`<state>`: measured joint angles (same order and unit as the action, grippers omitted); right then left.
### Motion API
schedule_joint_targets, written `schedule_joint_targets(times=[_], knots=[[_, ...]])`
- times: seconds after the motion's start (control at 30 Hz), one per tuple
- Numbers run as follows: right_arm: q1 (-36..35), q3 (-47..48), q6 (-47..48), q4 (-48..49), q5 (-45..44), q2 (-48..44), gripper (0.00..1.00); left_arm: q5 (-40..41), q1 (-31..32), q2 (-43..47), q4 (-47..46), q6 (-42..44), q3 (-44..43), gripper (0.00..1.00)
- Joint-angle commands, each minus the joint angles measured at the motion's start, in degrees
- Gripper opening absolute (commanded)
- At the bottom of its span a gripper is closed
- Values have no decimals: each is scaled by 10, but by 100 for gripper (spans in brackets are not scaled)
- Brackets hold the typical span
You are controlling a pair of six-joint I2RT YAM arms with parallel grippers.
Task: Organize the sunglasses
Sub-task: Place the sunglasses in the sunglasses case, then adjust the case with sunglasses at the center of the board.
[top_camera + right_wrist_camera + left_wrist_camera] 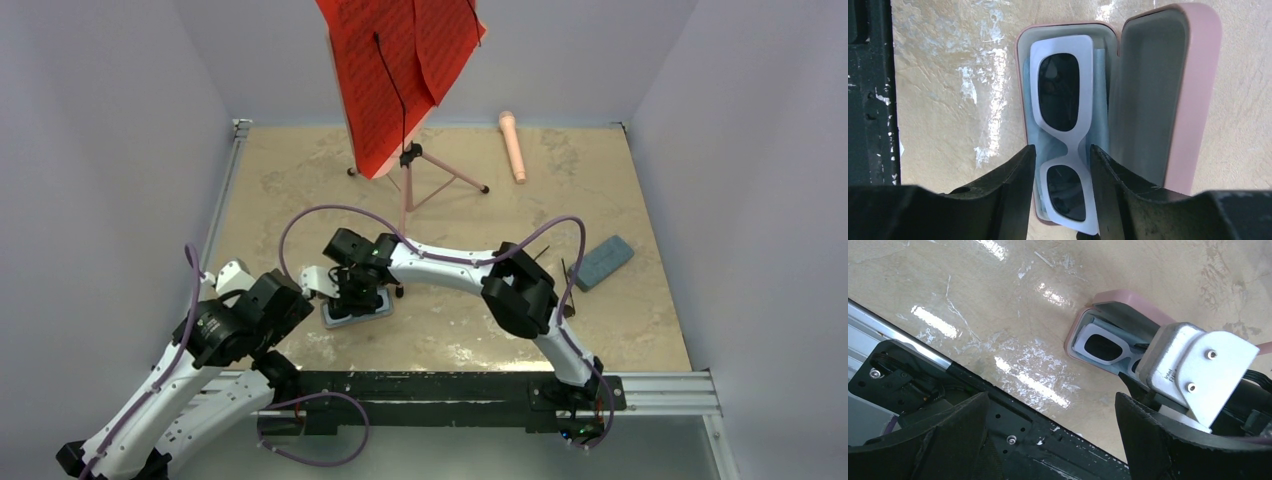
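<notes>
The white-framed sunglasses [1060, 46] lie folded, lenses up, in the open pink case [1198, 100] on a pale blue cloth. That case sits near the table's front edge [352, 318], its lid standing up. My right gripper [1062, 150] hangs right over the pair's near lens, open, with a finger on each side of the frame; a gap shows at the left finger. In the left wrist view the white pair [1079, 345] lies in the case beyond my open, empty left gripper [1050, 400]. Thin black arms [564, 272] poke out by the right arm's elbow; the rest of that pair is hidden.
A grey-blue flat case [604, 261] lies at the right. A tripod music stand [430, 178] with red sheets [400, 70] stands at the back, and a pink tube [513, 146] lies beside it. Grey walls close in three sides. The black base rail [420, 390] runs along the front.
</notes>
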<state>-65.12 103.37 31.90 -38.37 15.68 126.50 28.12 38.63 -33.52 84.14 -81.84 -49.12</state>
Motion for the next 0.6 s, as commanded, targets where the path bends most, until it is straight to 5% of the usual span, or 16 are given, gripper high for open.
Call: schedule_joint_targets(times=[0.0,0.33,0.57], knots=[[-3,-14,0,26,-1,-65,48,-5,0,-3,-32,16,6,100],[-9,-161,-55,129,41,-218,50,4,-1,-27,-90,62,-16,100],[-26,-314,-132,232,81,-336,52,19,-44,-124,-177,143,-64,100]])
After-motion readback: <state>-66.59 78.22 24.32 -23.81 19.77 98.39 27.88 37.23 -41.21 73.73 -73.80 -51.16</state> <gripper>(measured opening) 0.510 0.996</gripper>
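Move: The white sunglasses lie on the blue cloth in the open case, right between and a couple of centimetres below the right hand's parted fingertips, their middle about 1 cm to its left. The raised case lid stands some 5 cm ahead of that hand and 1 cm left; the music stand's foot is 3 cm ahead and 8 cm right. From the left hand the sunglasses are about 8 cm ahead, 10 cm right and 12 cm below. Upwards first and then also back and to its right, the right hand lifts off the sunglasses, some 10 cm up, 5 cm back and 4 cm right, speeding up, its fingers staying about half open and swinging up towards the left by 15 to 20 degrees. The wide-open left hand meanwhile moves about 4 cm forward and 2.5 cm right, rising slightly, towards the case. ##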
